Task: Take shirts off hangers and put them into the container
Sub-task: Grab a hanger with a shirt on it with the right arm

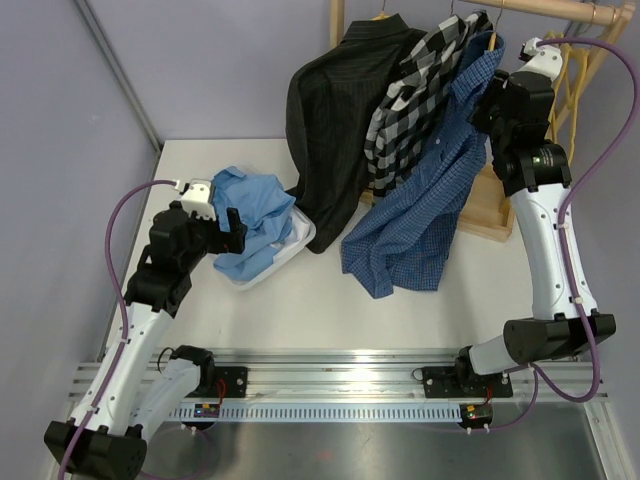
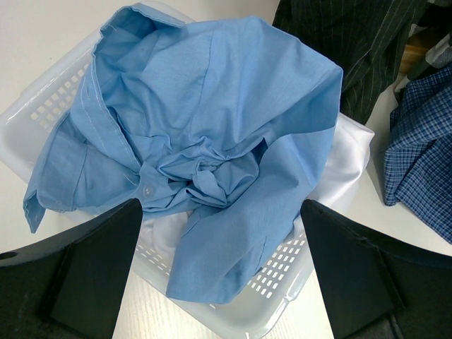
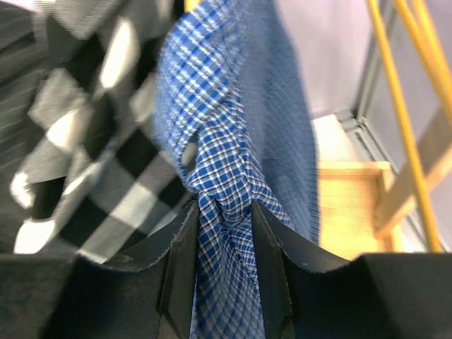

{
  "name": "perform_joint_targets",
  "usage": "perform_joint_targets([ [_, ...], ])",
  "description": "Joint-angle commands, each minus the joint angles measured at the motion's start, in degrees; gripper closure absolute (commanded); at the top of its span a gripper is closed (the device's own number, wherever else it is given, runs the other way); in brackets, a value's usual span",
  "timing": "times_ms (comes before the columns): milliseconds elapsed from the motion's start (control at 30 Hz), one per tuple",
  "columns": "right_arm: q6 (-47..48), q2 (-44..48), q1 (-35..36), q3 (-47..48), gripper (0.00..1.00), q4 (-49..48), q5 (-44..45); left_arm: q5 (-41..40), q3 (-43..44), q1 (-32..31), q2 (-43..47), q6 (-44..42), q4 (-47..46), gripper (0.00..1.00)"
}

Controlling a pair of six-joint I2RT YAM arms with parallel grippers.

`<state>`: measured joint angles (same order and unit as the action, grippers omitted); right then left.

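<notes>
The dark blue small-check shirt (image 1: 420,220) hangs from the rail and trails down onto the table. My right gripper (image 1: 487,100) is up at its collar end. In the right wrist view the gripper (image 3: 224,212) is closing on a bunched fold of this shirt (image 3: 212,127). Next to it hang the black-and-white check shirt (image 1: 415,90) and the black pinstriped shirt (image 1: 330,110). The white container (image 1: 300,240) holds the light blue shirt (image 2: 212,106) on top of a white shirt (image 2: 346,162). My left gripper (image 2: 222,212) hovers open just above the container's near rim (image 2: 282,282).
Bare yellow hangers (image 1: 580,70) hang at the right end of the wooden rail (image 1: 560,10), close behind my right arm. The rack's wooden base (image 1: 490,215) lies under the hanging shirts. The light blue shirt drapes over the container's edge.
</notes>
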<state>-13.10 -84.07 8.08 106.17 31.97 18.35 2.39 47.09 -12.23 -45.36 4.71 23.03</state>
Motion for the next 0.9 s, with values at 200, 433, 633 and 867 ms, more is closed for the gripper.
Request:
perform_joint_targets([
  [200,0.45,-1.27,-3.59,0.70,0.59,1.78,-3.40,0.24,-0.16,-0.69,0.71,-0.58,-2.02,0.01],
  [433,5.98,-2.41,-4.21,1.67,0.85,1.08,-7.88,0.33,-0.16,-0.95,0.80,-0.58,-2.11,0.01],
  [633,12.48,-1.54,-4.21,3.87,1.00,-0.76,-9.56,0.33,-0.25,-1.13,0.72,-0.58,-2.11,0.01],
  [867,18.55,2.77,-4.12,2.55,1.00,-7.96,-10.53,0.16,-0.25,-1.22,0.54,-0.67,-1.93,0.01],
])
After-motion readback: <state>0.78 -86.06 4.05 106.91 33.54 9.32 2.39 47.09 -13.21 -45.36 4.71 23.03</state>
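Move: The blue checked shirt hangs in front of the right hand. A fold of its upper part already lies between the open fingers, its grip spot about 1 cm ahead, 1 cm right and 2 cm lower. The shirt's hanger is some 6 cm farther out and 7 cm above the hand; the black-and-white shirt is about 12 cm left and 4 cm ahead, the bare hangers about 12 cm right and 5 cm ahead. From the left hand, the fold is roughly 45 cm right, 15 cm ahead and 20 cm higher. Around the fold of blue checked cloth already between them, the right hand's half-open fingers shut almost fully and pinch it. Before that the hand sinks about 2.5 cm, easing slightly right and forward along the shirt front; once shut it creeps up a little and rolls some 10 degrees, left side down. ##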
